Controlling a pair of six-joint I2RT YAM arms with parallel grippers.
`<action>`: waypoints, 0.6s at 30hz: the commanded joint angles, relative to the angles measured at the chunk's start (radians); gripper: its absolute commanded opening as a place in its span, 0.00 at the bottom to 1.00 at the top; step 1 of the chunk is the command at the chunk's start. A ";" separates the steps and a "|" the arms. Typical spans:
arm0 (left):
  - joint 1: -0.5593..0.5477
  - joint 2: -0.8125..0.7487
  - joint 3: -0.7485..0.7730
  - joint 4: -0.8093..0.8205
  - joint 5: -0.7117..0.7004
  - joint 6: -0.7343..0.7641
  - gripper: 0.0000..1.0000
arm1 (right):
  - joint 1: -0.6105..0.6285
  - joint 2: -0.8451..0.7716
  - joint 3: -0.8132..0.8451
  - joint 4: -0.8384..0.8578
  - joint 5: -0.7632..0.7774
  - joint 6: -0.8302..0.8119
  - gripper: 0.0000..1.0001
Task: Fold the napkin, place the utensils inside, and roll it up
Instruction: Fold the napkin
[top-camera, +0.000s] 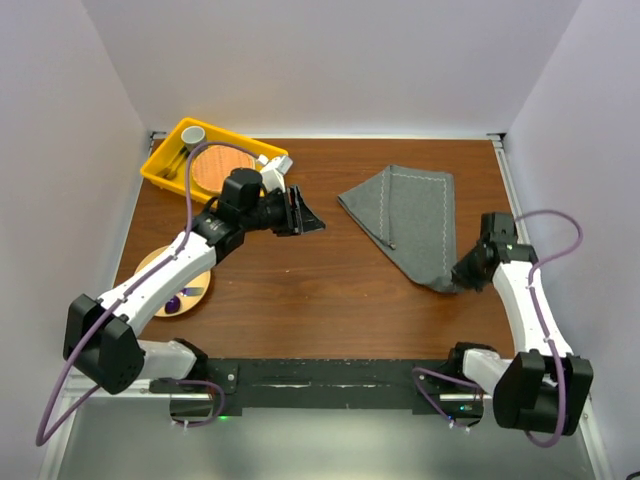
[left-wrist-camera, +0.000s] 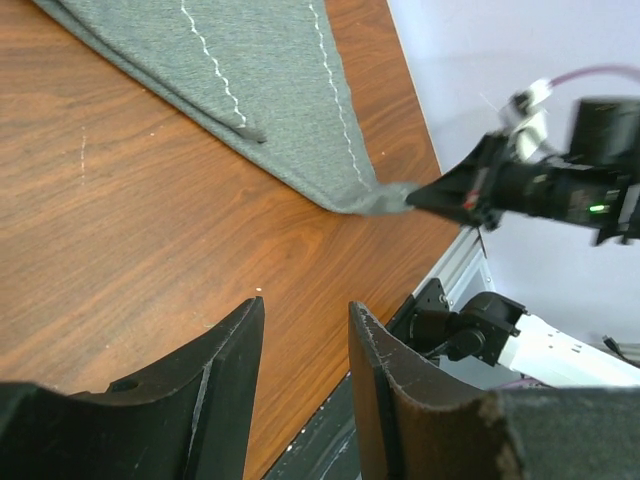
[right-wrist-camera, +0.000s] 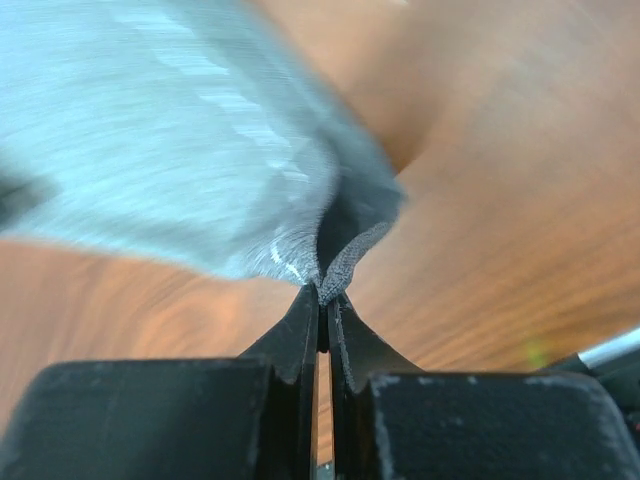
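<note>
The grey-green napkin (top-camera: 410, 215) lies partly folded on the right of the table, its pale stitching facing up. My right gripper (top-camera: 462, 275) is shut on its near corner, and in the right wrist view the fingertips (right-wrist-camera: 325, 290) pinch the napkin (right-wrist-camera: 170, 150) by its hem. The left wrist view shows the napkin (left-wrist-camera: 270, 90) with that corner lifted slightly by the right gripper (left-wrist-camera: 440, 193). My left gripper (top-camera: 300, 212) hovers over bare wood left of the napkin, open (left-wrist-camera: 305, 310) and holding nothing. Purple things (top-camera: 180, 300) lie on a round wooden plate (top-camera: 200, 292), partly hidden by my left arm.
A yellow bin (top-camera: 160, 165) at the back left holds another wooden plate (top-camera: 222, 165) and a grey cup (top-camera: 192, 134). White walls enclose the table on three sides, and a metal rail runs along the right edge (top-camera: 510, 190).
</note>
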 joint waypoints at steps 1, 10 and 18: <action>0.007 0.006 0.011 0.024 -0.032 -0.005 0.44 | 0.114 0.070 0.191 0.028 -0.035 -0.157 0.00; 0.007 0.052 0.038 0.036 -0.024 -0.037 0.44 | 0.331 0.408 0.515 0.197 -0.128 -0.419 0.00; 0.013 0.089 0.061 0.007 -0.021 -0.022 0.44 | 0.392 0.656 0.781 0.133 -0.192 -0.568 0.00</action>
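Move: The right hand, holding the napkin's near corner about 7 cm above the table, takes it towards the tip of the flap already folded in, some 15 cm ahead and 14 cm to its left. The napkin's left corner lies about 27 cm ahead and 27 cm left, its far right corner roughly 32 cm ahead and 1 cm left. From the idle left hand the flap tip is about 9 cm ahead, 17 cm right and 23 cm below. The right hand keeps its shut pinch on the napkin's near corner and sweeps it forward and left in one quick stroke, about 18 cm out and 13 cm across, over the napkin towards the tip of the folded flap. It climbs some 6 cm early on, then levels off and begins to dip slightly, while the wrist turns close to 50 degrees counter-clockwise and the open left hand, touching nothing, sinks about 3 cm. ##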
